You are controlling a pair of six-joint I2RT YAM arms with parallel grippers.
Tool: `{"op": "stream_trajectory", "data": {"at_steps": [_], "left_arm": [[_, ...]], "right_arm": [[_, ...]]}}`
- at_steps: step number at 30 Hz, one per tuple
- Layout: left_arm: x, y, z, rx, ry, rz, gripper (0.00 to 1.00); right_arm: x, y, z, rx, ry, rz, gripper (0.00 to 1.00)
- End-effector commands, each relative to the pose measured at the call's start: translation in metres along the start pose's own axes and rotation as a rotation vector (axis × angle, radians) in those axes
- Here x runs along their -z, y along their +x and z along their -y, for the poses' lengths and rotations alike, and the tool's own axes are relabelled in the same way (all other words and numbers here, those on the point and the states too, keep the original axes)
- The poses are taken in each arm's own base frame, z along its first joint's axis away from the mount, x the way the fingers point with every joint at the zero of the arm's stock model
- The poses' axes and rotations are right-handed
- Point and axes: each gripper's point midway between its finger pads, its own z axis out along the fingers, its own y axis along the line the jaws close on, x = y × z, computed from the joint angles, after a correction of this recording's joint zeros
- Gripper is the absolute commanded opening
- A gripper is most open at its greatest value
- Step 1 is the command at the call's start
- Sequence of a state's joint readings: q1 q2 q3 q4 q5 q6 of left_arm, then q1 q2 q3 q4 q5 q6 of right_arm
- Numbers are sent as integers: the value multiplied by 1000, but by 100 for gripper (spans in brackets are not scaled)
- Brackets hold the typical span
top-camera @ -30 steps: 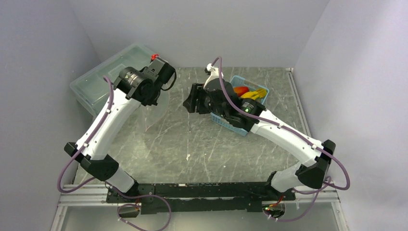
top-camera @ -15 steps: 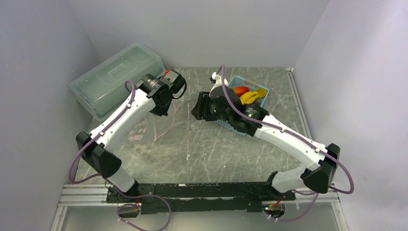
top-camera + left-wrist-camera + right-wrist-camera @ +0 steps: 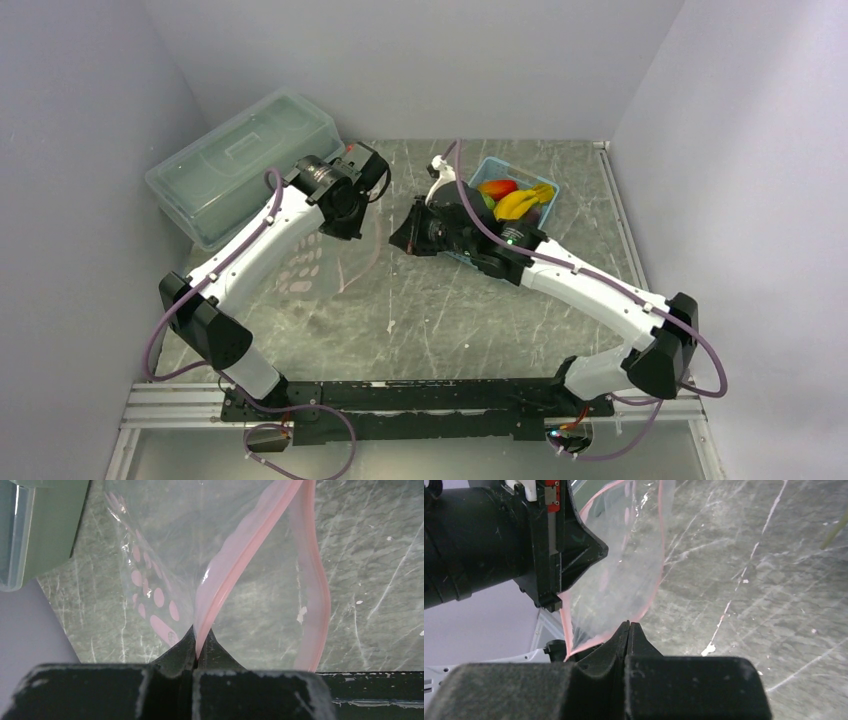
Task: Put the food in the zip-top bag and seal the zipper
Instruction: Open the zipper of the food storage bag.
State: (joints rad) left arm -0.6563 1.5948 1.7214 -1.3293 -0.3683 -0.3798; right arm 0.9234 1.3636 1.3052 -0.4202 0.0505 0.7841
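Observation:
The zip-top bag (image 3: 318, 262), clear with pink dots, hangs from my left gripper (image 3: 352, 208) down onto the table. In the left wrist view my left gripper (image 3: 198, 641) is shut on one lip of the pink zipper (image 3: 235, 560), and the other lip (image 3: 320, 595) bows away, so the mouth gapes. My right gripper (image 3: 629, 625) is shut just short of the opposite pink edge of the bag (image 3: 624, 570). From above it sits just right of the mouth (image 3: 405, 235). The food, yellow bananas (image 3: 515, 203) and a red-orange piece (image 3: 497, 187), lies in the blue basket.
The light-blue slatted basket (image 3: 540, 190) stands right behind my right wrist. A large translucent lidded box (image 3: 235, 160) fills the back left corner, close to my left arm. Grey walls close in the table on three sides.
My left arm has lowered the bag toward the table. My right gripper has moved in to the bag's mouth and gone from open to shut just short of its edge.

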Motion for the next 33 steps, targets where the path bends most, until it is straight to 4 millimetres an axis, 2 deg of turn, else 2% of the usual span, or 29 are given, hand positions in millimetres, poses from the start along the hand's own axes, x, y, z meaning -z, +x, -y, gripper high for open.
{"op": "stream_trajectory", "data": {"at_steps": [1,10,20,27,29,33], "left_arm": [[4,-4,11,41,52,27,0],[7,-6,24,47,94,26,0],[14,-6,35,55,138,34,0],[19,-6,42,64,160,47,0],[23,-8,42,70,171,57,0],[29,-11,42,79,180,78,0]], "right_arm": [[-12,-9,-23,-48,-97,19,0],[-53,2,-32,-115,-127,-36,0],[-96,19,-12,-172,-47,-69,0],[-114,28,-2,-208,-3,-86,1],[-117,31,1,-217,9,-91,5],[-121,36,5,-226,16,-95,32]]}}
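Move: My left hand still pinches one pink zip strip of the bag, whose open mouth starts right beside it: the mouth's middle is about 2 cm to the right and 3 cm lower, level fore and aft. From my empty right hand, that middle is roughly 5 cm left, 2 cm ahead and 6 cm below. The food basket sits some 13 cm ahead and 21 cm right of my right hand, 22 cm lower; the storage bin is about 17 cm ahead and 22 cm left of my left hand, 13 cm lower. With its fingers shut, my right hand dives about 10 cm down and 8 cm left, easing forward a little, into the bag's mouth between the two pink strips, tipping some 15 degrees further downward. Only at the bottom do its fingers begin to part. Keeping its pinch on the strip, my left hand brings the bag about 4 cm right to meet it, drifting slightly back. ##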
